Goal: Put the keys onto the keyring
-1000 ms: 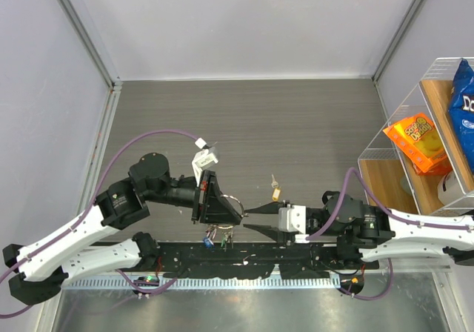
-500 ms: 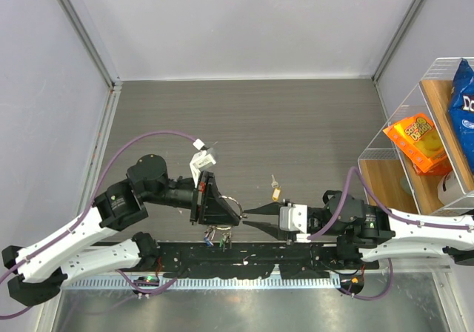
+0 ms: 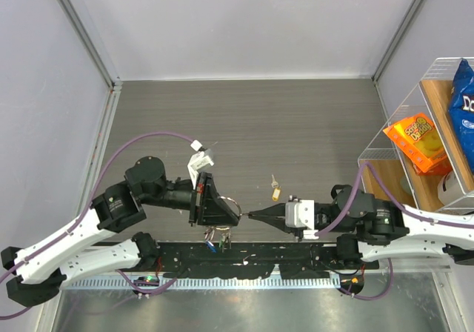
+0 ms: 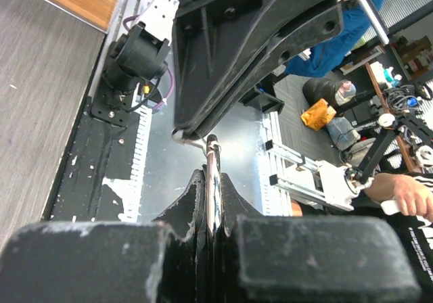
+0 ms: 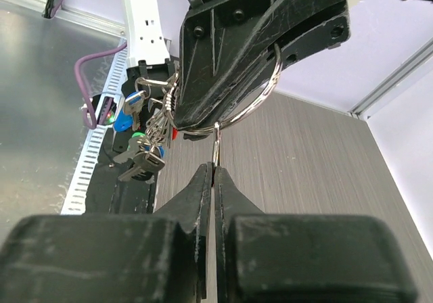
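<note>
My left gripper (image 3: 234,212) is shut on the thin silver keyring (image 3: 232,200), which shows edge-on between its jaws (image 4: 213,181). Several keys (image 3: 216,236) with blue, green and red heads hang from the ring (image 5: 145,144). My right gripper (image 3: 253,215) meets it tip to tip. Its jaws (image 5: 214,170) are shut on a short piece of silver wire that sticks out from the keyring (image 5: 265,90). A yellow-headed key (image 3: 275,191) lies loose on the table just beyond the two grippers. The left fingers (image 5: 237,53) hide part of the ring.
A white wire rack (image 3: 415,154) with snack bags stands at the right edge. A black base rail (image 3: 252,258) runs along the near edge, under the hanging keys. The grey table (image 3: 244,124) stretches back to the white walls.
My right gripper's jaws have closed from open to shut at the ring's edge. The right arm has shifted slightly to the right. The left gripper has kept its hold and barely moved.
</note>
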Controlling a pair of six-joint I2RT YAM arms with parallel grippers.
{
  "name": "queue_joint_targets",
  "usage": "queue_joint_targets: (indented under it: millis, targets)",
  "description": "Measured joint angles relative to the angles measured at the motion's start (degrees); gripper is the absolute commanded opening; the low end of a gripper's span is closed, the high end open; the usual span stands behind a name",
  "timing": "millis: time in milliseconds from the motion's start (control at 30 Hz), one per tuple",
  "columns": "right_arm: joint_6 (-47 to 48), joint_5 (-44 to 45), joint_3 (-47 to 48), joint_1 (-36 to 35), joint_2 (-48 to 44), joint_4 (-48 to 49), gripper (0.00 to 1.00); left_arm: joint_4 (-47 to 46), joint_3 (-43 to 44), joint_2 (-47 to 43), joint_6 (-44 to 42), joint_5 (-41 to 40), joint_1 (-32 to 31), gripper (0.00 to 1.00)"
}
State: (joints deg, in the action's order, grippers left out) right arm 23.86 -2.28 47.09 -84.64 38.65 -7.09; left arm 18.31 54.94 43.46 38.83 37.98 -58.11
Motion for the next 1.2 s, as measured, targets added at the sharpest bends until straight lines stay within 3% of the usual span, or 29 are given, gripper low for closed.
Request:
queue_joint_targets:
  millis: [200, 433, 633, 867, 1200]
  targets:
    - [-3.0, -1.7, 11.0, 0.0, 2.1, -13.7, 0.06, 4.9, 0.2, -0.7, -4.9, -4.1, 0.0, 0.29]
    - [-8.2, -3.2, 25.9, 0.0, 10.7, -29.2, 0.06, 12.7, 0.2, -3.7, -12.0, -11.7, 0.0, 0.28]
    - [-10.2, -3.8, 27.4, 0.0, 14.6, -33.8, 0.06, 13.4, -0.3, -6.8, -14.0, -13.6, 0.0, 0.31]
    - [-12.5, -0.9, 30.5, 0.0, 17.9, -37.9, 0.06, 13.0, -0.8, -8.9, -15.3, -14.3, 0.0, 0.43]
    - [-22.1, 7.7, 44.0, 0.0, 29.1, -43.4, 0.06, 6.1, -3.0, -10.3, -16.9, -14.2, 0.0, 0.61]
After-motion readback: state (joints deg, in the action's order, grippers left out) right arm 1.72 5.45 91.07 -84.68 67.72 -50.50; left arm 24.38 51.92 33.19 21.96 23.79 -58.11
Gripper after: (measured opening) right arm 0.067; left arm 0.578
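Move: Held between the facing hands, the keyring has its middle about 2 cm left of the left hand point and 1 cm ahead; from the right hand point it is roughly 5 cm left and 1 cm ahead. Its bunch of keys hangs some 4 cm left of the left hand, 3 cm back and 6 cm below. The yellow-tagged key lies on the table about 13 cm ahead of the left hand, 11 cm right and 33 cm below. Opening to a little over half, the left hand lets go of the keyring and draws off it, forward and left about 4 cm while dipping and partly rising again, rolling some 20 degrees. The right keeps its pinch on the small metal piece at the ring's edge: up with a little right and back, down about 4 cm, then left, forward and up, its fingers tipping roughly 25 degrees downward. ##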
